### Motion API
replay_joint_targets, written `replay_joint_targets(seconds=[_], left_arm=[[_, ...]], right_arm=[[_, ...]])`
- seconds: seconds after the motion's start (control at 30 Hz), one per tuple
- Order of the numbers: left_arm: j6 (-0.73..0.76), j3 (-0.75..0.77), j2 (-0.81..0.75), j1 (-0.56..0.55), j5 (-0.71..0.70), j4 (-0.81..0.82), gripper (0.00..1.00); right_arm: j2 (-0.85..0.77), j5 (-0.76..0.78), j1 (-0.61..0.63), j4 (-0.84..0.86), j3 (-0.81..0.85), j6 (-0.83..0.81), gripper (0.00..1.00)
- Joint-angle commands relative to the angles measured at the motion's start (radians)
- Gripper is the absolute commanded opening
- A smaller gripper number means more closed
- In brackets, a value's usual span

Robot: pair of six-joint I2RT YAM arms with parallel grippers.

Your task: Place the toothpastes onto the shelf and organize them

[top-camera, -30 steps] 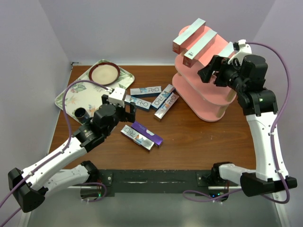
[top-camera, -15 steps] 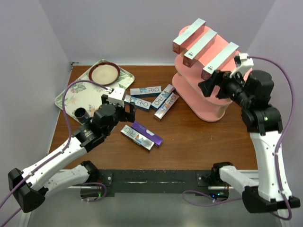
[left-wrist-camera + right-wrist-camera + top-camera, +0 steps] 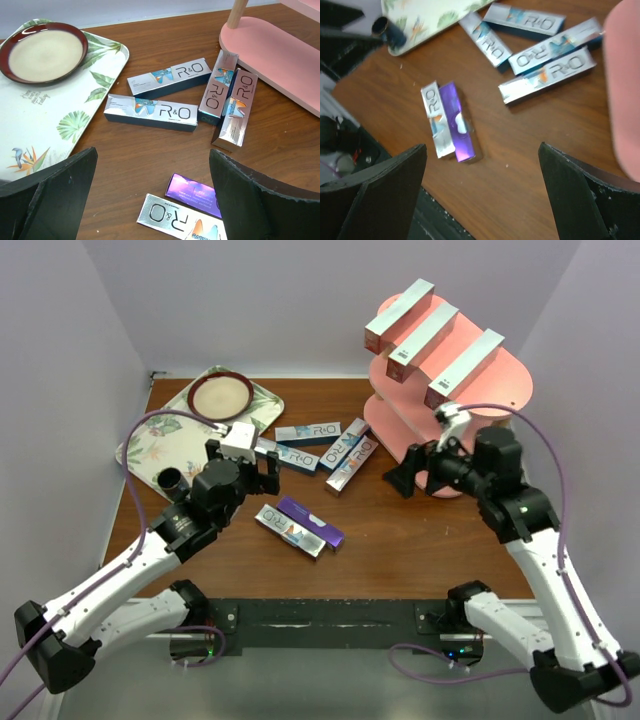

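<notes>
The pink shelf (image 3: 470, 455) stands at the back right, with three toothpastes (image 3: 422, 343) lying across its top tier. Four silver toothpastes (image 3: 308, 430) lie in a loose cluster on the table left of it. A silver box (image 3: 285, 527) and a purple box (image 3: 315, 524) lie side by side nearer me. My left gripper (image 3: 258, 468) hangs open over the wood between the cluster (image 3: 150, 112) and the pair (image 3: 192, 192), holding nothing. Well above the table by the shelf, my right gripper (image 3: 405, 472) is open and empty, facing the pair (image 3: 456, 122).
A leaf-patterned tray (image 3: 150, 440) at the back left holds a red-rimmed plate (image 3: 220, 395). A small dark cup (image 3: 170, 480) sits at the tray's near corner. The shelf's lowest board (image 3: 285, 55) reaches close to the cluster. A black rail (image 3: 320, 620) lines the near edge.
My right arm came down and left from the shelf's top tier to well above the table, leaving a third box up there. My left gripper edged slightly up.
</notes>
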Motion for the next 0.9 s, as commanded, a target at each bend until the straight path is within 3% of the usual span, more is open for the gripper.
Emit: replay_joint_targets(seconds=[0.0,0.47,0.6,0.87], left_arm=[[-0.014,-0.004,-0.009,0.012,-0.04,0.012,0.99],[-0.003,-0.006,-0.006,0.012,-0.088,-0.002,0.98],[-0.001,-0.007,-0.003,0.012,-0.086,-0.003,0.98],[0.0,-0.007,-0.003,0.012,-0.097,-0.006,0.97]], right_arm=[[0.059,0.122,0.217,0.174,-0.083,0.034,0.98],[0.231,0.388,0.552,0.633,-0.489,0.023,0.98],[0.251,0.443,0.564,0.86,-0.607,0.011,0.98],[0.348,0.37,0.564,0.932,-0.652,-0.034,0.98]])
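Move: The purple toothpaste box lies about 17 cm to the right hand's left, roughly 1 cm ahead and some 27 cm below it. The silver toothpaste against its near side is about 21 cm left and 1 cm back; the nearest box of the far group is some 16 cm ahead and 8 cm left, both equally low. From the left hand, the purple box is about 10 cm right, 4 cm back and 22 cm below. Down and to the left, the empty right hand swoops fast away from beside the pink shelf towards the near right end of the purple box, sinking some 23 cm and going about 10 cm left with a slight draw back. The leftward part comes early, then it mostly drops and slows. Its left side dips about 15 degrees as the wrist turns a little counter-clockwise; fingers stay wide open. ##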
